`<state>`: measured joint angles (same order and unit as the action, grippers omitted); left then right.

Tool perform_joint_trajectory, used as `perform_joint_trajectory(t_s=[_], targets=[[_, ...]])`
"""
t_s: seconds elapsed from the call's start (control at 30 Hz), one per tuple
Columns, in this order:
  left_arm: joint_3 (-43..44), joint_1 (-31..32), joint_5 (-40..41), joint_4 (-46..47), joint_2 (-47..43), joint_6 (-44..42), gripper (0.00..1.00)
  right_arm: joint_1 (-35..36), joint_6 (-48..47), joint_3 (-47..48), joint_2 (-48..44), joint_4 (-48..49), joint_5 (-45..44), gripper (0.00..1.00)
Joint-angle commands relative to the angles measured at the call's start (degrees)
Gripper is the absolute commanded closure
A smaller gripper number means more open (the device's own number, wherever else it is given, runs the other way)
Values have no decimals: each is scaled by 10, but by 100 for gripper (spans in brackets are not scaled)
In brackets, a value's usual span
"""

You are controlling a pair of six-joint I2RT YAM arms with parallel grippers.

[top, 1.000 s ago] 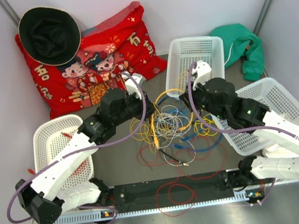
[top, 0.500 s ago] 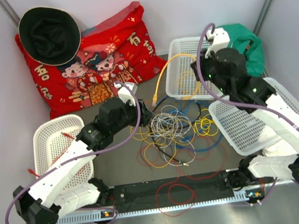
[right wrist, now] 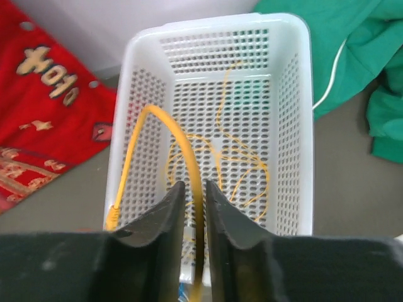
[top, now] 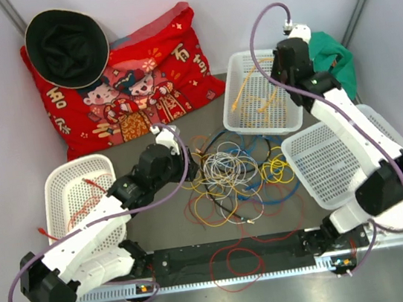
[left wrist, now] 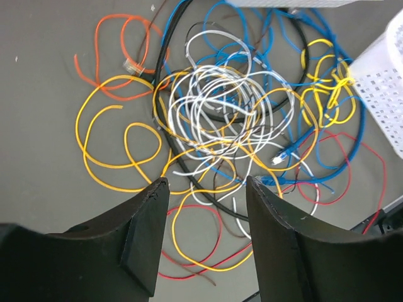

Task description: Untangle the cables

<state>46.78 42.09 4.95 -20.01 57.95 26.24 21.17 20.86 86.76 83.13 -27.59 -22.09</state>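
The cables [top: 227, 173] lie in a tangle of yellow, white, blue, red, orange and black loops on the grey table, also seen in the left wrist view as a tangle [left wrist: 220, 107]. My left gripper [top: 182, 156] [left wrist: 206, 181] hovers open over the tangle's left side with nothing between its fingers. My right gripper [top: 279, 78] [right wrist: 192, 184] is opening to let go of a yellow cable [right wrist: 182, 151] above the far white basket [top: 255, 54] [right wrist: 302, 126]. That cable arcs down into the basket, its plug [right wrist: 112, 217] at the left wall. A thinner yellow wire lies coiled on the basket floor.
A white basket [top: 54, 179] at the left holds a red cable. A larger white basket [top: 331, 166] stands at the right, under the right arm. At the back are a red cushion [top: 130, 71], a black hat [top: 67, 46] and a green cloth [top: 332, 65]. A red cable [top: 235, 259] loops over the front rail.
My right gripper pulled the yellow cable out of the tangle and carried it back over the far basket. My left gripper opened and drew back slightly to the left.
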Motion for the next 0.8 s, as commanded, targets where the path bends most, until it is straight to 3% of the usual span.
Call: perform_joint_trajectory(t_s=[0.0, 0.03, 0.1, 0.13, 0.37, 0.53, 0.77], targets=[[-19, -1, 19, 3, -15, 23, 42, -20, 9, 108, 80, -17, -15, 54], [-20, -1, 16, 1, -14, 26, 41, -20, 7, 126, 94, -49, -12, 22], [-24, -1, 10, -3, -16, 27, 38, -18, 11, 120, 92, -48, -2, 4], [-27, -1, 9, -2, -18, 27, 38, -17, 15, 105, 76, -18, 7, 1], [-45, 0, -18, 22, -6, 48, 38, 48, 13, -67, -64, 28, 84, 1], [-58, 0, -47, 33, 20, 82, 38, 101, 28, -264, -163, 56, 145, 1], [-89, 0, -66, 52, 23, 110, 38, 175, 17, -385, -166, 52, 138, 2]])
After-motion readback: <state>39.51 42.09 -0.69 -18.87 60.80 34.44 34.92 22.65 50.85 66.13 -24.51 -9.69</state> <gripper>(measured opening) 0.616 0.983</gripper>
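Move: The far white basket lies under the right hand, its middle about 27 cm below, 5 cm ahead and 3 cm to the left. From that hand the white cable coil is some 16 cm back, 16 cm left and 30 cm down; the yellow coil about 18 cm back, 3 cm left, equally low. From the left hand the white coil is roughly 9 cm right, 3 cm ahead, 17 cm down, the blue plugs 13 cm right and 5 cm back. Carry the right gripper a further 4 cm forward over the far basket while opening it wide to let go of the thick orange cable, then sweep back about 18 cm, left and steeply down towards the tangle, turning counter-clockwise and tipping the fingers down. Lower the left gripper about 6 cm, easing back and tipping down some 15 degrees, fingers still open above the cables. ##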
